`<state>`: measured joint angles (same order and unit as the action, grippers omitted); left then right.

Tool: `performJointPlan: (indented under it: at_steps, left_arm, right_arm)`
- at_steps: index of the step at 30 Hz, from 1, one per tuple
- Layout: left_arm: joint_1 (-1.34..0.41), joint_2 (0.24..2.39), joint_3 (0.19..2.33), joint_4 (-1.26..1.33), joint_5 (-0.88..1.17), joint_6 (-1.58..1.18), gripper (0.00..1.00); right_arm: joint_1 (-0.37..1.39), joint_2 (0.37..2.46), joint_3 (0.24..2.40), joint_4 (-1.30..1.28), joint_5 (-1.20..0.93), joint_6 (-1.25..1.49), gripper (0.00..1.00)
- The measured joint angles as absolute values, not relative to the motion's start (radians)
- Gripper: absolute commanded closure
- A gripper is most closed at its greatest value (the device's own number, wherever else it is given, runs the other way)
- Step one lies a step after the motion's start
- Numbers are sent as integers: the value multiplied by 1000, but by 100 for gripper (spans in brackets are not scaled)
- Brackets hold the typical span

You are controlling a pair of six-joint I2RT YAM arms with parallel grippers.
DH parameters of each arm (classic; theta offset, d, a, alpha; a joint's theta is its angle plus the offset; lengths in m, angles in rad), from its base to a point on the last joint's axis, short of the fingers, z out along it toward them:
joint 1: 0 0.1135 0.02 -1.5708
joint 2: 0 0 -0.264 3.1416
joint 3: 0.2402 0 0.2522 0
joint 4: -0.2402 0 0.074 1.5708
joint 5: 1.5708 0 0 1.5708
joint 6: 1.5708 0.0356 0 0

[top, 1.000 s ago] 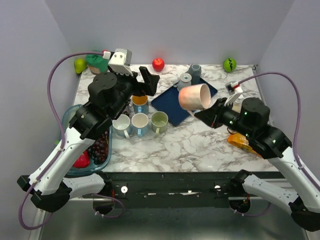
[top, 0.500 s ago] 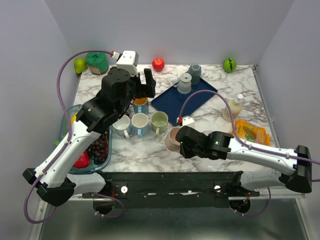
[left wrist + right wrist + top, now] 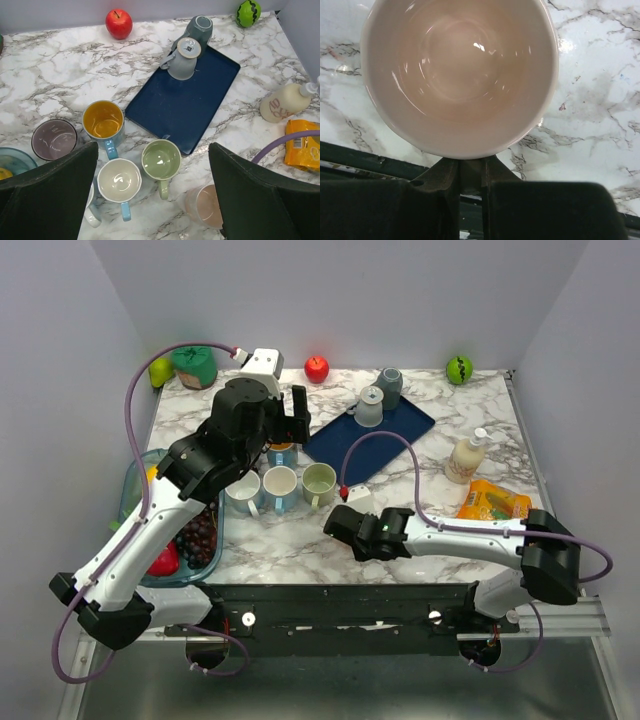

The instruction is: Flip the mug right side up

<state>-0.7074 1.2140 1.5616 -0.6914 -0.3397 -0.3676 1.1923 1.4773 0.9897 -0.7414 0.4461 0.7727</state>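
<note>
A pink mug [image 3: 457,75] stands mouth up beside the green mug [image 3: 161,159], near the table's front edge. It also shows at the bottom of the left wrist view, as the pink mug [image 3: 205,205]. My right gripper [image 3: 470,172] is shut on its near side just under the rim. In the top view the right gripper [image 3: 345,522] hides the mug. I cannot tell whether the mug's base touches the marble. My left gripper [image 3: 152,150] hangs open, high over the row of mugs; the top view shows the left gripper [image 3: 288,420] empty.
Two grey mugs [image 3: 370,405] sit upside down on the blue tray [image 3: 350,455]. Upright mugs [image 3: 280,485] cluster left of centre. A soap bottle [image 3: 466,457] and orange packet [image 3: 492,502] lie at the right, a fruit bowl [image 3: 135,475] at the left, and an apple [image 3: 317,368] at the back.
My right arm has swung the pink mug from on its side above the tray down to the front of the table, mouth up. The left arm has shifted slightly.
</note>
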Motion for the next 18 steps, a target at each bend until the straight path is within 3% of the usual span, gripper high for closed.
performJointPlan:
  at_steps: [3, 6, 7, 9, 10, 13, 18]
  left_arm:
    - [-698, 1224, 1563, -699, -323, -367, 1]
    - [-684, 1234, 1563, -699, -303, -366, 1]
    - [-675, 1239, 1563, -699, -296, -364, 1]
    - [-662, 1250, 1563, -699, -281, -362, 1]
    - [-653, 1258, 1564, -699, -271, -361, 1]
    - [-620, 1290, 1576, -698, -236, -358, 1]
    - [-553, 1365, 1592, -670, -156, -355, 1]
  right_arm:
    - [1192, 1524, 990, -720, 447, 780, 99]
    - [1192, 1544, 997, -713, 459, 788, 85]
    - [1192, 1549, 1002, -714, 460, 793, 72]
    - [1192, 1562, 1018, -717, 460, 802, 58]
    - [1192, 1566, 1024, -718, 460, 810, 47]
    - [1192, 1567, 1047, -728, 459, 828, 34]
    - [1192, 1530, 1073, -761, 459, 852, 25]
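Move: The peach mug is upright in the right fingers by its handle, its middle about 5 cm ahead of that hand, 2 cm left and level, with the table just beneath. The green mug stands 14 cm ahead of the right hand, 6 cm left. From the left hand the light grey upside-down mug lies roughly 22 cm ahead, 14 cm right and 32 cm down; the dark grey mug stands 6 cm beyond it and 6 cm farther right. The peach mug is lowered the last 1.5 cm by the right hand, which eases left about 2 cm. The fingers then open, letting go of the handle, and the hand lifts some 2.5 cm with the handle between the parted tips. Meanwhile the open left hand gathers speed forward and down, about 5 cm out, towards the light grey mug, its fingers tipping slightly downward. ##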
